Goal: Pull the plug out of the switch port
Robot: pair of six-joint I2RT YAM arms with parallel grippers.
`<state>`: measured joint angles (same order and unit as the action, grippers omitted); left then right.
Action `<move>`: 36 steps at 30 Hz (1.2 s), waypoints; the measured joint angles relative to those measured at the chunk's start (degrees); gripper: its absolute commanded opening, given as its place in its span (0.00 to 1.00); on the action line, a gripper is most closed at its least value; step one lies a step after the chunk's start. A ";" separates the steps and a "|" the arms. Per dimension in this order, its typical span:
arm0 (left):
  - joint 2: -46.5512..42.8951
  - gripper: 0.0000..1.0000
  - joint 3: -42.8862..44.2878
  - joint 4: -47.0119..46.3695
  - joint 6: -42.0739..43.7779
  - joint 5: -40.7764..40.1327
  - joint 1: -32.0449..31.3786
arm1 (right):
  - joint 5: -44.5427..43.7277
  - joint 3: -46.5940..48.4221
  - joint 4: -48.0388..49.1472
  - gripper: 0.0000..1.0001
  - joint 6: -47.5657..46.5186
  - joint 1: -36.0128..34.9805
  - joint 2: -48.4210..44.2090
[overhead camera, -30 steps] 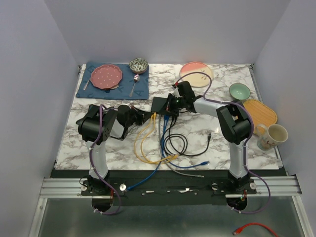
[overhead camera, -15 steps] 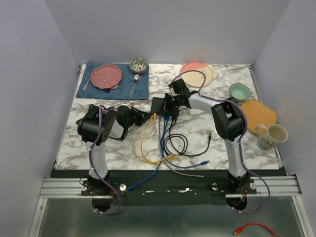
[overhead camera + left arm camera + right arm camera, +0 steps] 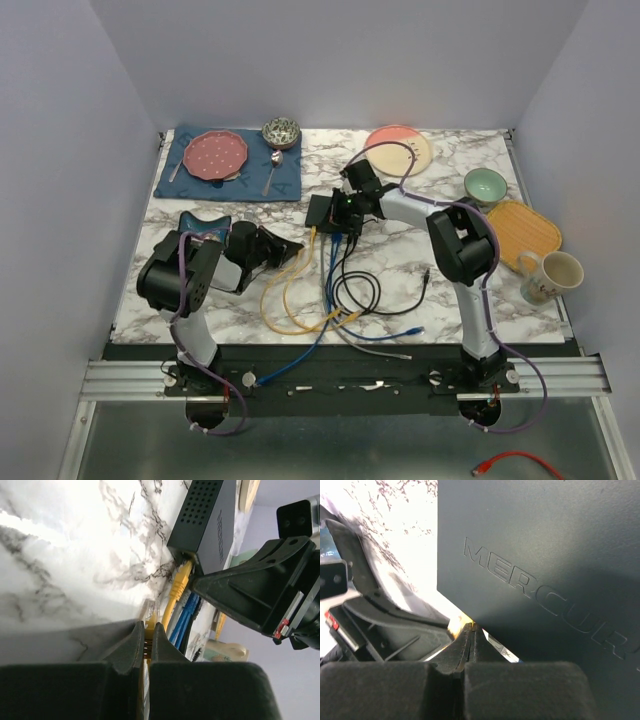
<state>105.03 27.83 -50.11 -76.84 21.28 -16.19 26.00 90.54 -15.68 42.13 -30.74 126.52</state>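
Observation:
The switch (image 3: 322, 210) is a flat black box lying mid-table, with cables running from its near edge. My left gripper (image 3: 147, 630) is shut on a yellow plug (image 3: 149, 611), whose clear tip is free in the air, a short way from the switch (image 3: 205, 515). Another yellow plug (image 3: 183, 572) still sits in a port. In the top view my left gripper (image 3: 292, 247) is just left of the cables. My right gripper (image 3: 347, 207) is shut and empty, its tips (image 3: 472, 626) at the edge of the switch's lettered top (image 3: 545, 545).
Blue cables (image 3: 186, 620) and a black cable (image 3: 352, 290) trail from the switch towards the near edge. A blue mat with a red plate (image 3: 217, 154) lies at the back left. A pink plate (image 3: 398, 148), green bowl (image 3: 485, 185), orange mat (image 3: 528, 230) and mug (image 3: 551, 277) stand at the right.
My left arm has drawn back to the left and nearer, carrying the yellow plug away from the switch. My right gripper has stayed at the switch, barely moving.

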 measured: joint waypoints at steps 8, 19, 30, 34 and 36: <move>-16.15 0.00 10.25 29.81 12.24 -9.03 0.22 | -5.86 -10.10 3.56 0.01 -0.46 0.74 -9.42; -15.80 0.15 26.03 62.16 24.94 -26.18 5.22 | -10.71 -13.18 5.49 0.01 -3.19 1.11 -16.15; -14.03 0.74 20.57 59.95 25.77 -19.71 3.82 | -10.69 -11.72 5.38 0.01 -3.61 1.11 -13.22; -14.16 0.77 20.57 56.24 25.14 -17.46 1.14 | -10.43 -9.64 5.35 0.01 -3.63 1.14 -11.56; -14.53 0.78 20.41 53.86 24.46 -16.33 0.26 | -10.08 -8.79 5.33 0.01 -3.61 1.11 -10.82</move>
<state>90.50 48.25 3.75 -52.38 4.95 -15.92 15.92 81.76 -10.35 38.52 -29.63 115.70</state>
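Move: The pulled yellow plug is already free and held in the left fingers. The bare table it goes to lies about 9 cm to their left, 2 cm ahead and 2 cm lower. The switch's middle is some 8 cm ahead and 8 cm right, the yellow plug still in its port 4 cm ahead and 3 cm right, and the blue star dish about 22 cm left, 2 cm ahead. From the right hand, the switch's middle is 3 cm ahead, 2 cm right, just below. The yellow plug, still pinched by the left hand, is carried up about 9 cm and forward, then swings left and down to the table some 12 cm left of its start, the wrist rolling left side up about 40 degrees. There the fingers open wide and let go, and the hand draws back right and slightly up. The closed right hand slides off rightward from the switch's front edge, rises about 5 cm, then eases down slightly. ##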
